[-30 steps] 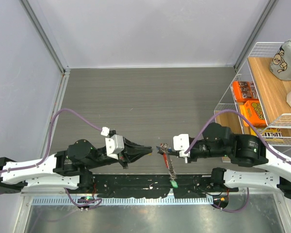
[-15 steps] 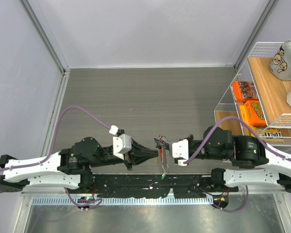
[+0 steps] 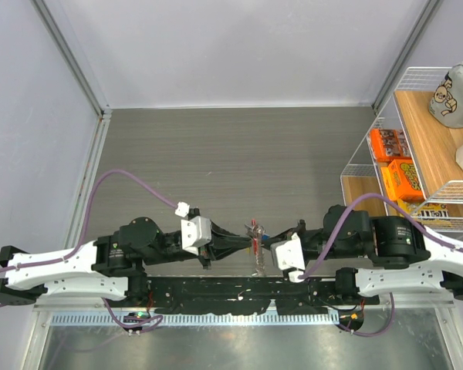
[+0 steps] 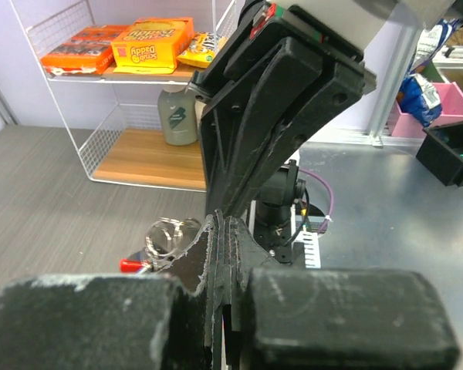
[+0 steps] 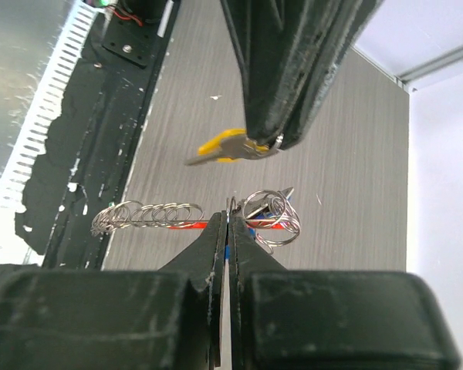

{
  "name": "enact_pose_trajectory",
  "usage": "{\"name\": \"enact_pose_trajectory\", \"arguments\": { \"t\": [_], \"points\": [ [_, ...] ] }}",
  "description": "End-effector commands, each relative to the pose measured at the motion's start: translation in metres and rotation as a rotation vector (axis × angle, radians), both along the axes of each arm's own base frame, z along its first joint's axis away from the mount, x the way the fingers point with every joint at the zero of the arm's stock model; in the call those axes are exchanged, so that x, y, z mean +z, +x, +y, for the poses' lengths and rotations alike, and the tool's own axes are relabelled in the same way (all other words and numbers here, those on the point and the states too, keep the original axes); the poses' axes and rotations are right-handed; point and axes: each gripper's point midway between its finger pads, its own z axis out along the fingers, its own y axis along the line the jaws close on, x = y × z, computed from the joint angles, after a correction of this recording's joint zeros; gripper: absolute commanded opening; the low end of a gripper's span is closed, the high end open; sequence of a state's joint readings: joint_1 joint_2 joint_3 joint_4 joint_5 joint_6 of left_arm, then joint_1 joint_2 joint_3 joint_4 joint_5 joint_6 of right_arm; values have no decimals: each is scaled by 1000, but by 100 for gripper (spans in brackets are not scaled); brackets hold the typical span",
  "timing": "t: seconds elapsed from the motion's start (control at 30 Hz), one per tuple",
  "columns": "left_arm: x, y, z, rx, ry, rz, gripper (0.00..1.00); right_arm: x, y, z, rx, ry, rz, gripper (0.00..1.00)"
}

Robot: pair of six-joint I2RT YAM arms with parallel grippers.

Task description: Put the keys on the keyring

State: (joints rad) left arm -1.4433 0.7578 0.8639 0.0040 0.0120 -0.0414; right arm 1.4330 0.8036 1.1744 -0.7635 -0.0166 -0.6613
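My right gripper (image 5: 230,210) is shut on the keyring (image 5: 268,216), a cluster of thin metal rings with a short chain (image 5: 147,216) trailing to the left. A red tag (image 5: 191,225) and a bit of blue show behind the rings. My left gripper (image 5: 266,142) faces it from above, shut on a key with a yellow tag (image 5: 228,146) that hangs just clear of the rings. In the top view the two grippers (image 3: 247,243) (image 3: 265,245) meet tip to tip over the table's near edge, with the keyring (image 3: 255,230) between them. The left wrist view shows the rings (image 4: 166,235) beside its shut fingers.
A wire shelf (image 3: 370,166) with orange snack boxes (image 3: 390,144) stands at the right. The black base plate (image 3: 216,297) runs along the near edge under the chain (image 3: 259,266). A bottle (image 4: 177,116) sits on the shelf, and a pink bin (image 4: 447,108) lies beyond.
Both grippers have closed in on each other, the left moving right and the right moving left with the keyring. The chain that hung long now shows shorter.
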Motion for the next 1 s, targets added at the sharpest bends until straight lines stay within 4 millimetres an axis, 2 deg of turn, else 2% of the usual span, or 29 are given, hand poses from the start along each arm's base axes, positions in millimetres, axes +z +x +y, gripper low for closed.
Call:
{"name": "enact_pose_trajectory", "arguments": {
  "t": [0.0,0.2,0.53,0.77,0.97],
  "points": [
    [30,1,6,1,-73,-93,0,38,-21,1,112,94,14,5],
    [26,-13,4,-81,-99,-192,0,50,-42,1,211,105,74,6],
    [27,-41,3,-244,-139,-287,0,58,-57,9,271,68,158,6],
    [29,-47,5,-275,-162,-302,0,55,-63,14,290,39,195,5],
    [28,-51,4,-297,-162,-313,0,63,-71,13,329,62,214,6]
  ]
}}
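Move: The keyring, pinched in the right fingertips, sits about 3 cm ahead, 3 cm right and 2 cm below the left hand, which holds the yellow key. From the right hand that key is some 4 cm left, 1 cm back and 2 cm higher. Nearest the right hand are the blue key, straight below by 2 cm, and the wire coil, trailing about 5 cm back, 1 cm left and 3 cm down. The keyring is brought to the yellow key as both hands draw back towards the bases: the right about 6 cm, rising and edging left, the left about 5 cm and barely up. Their fingertips swing back roughly 15 degrees, the left wrist rolling its forward side up and the right its forward side down. Both grips stay shut. ##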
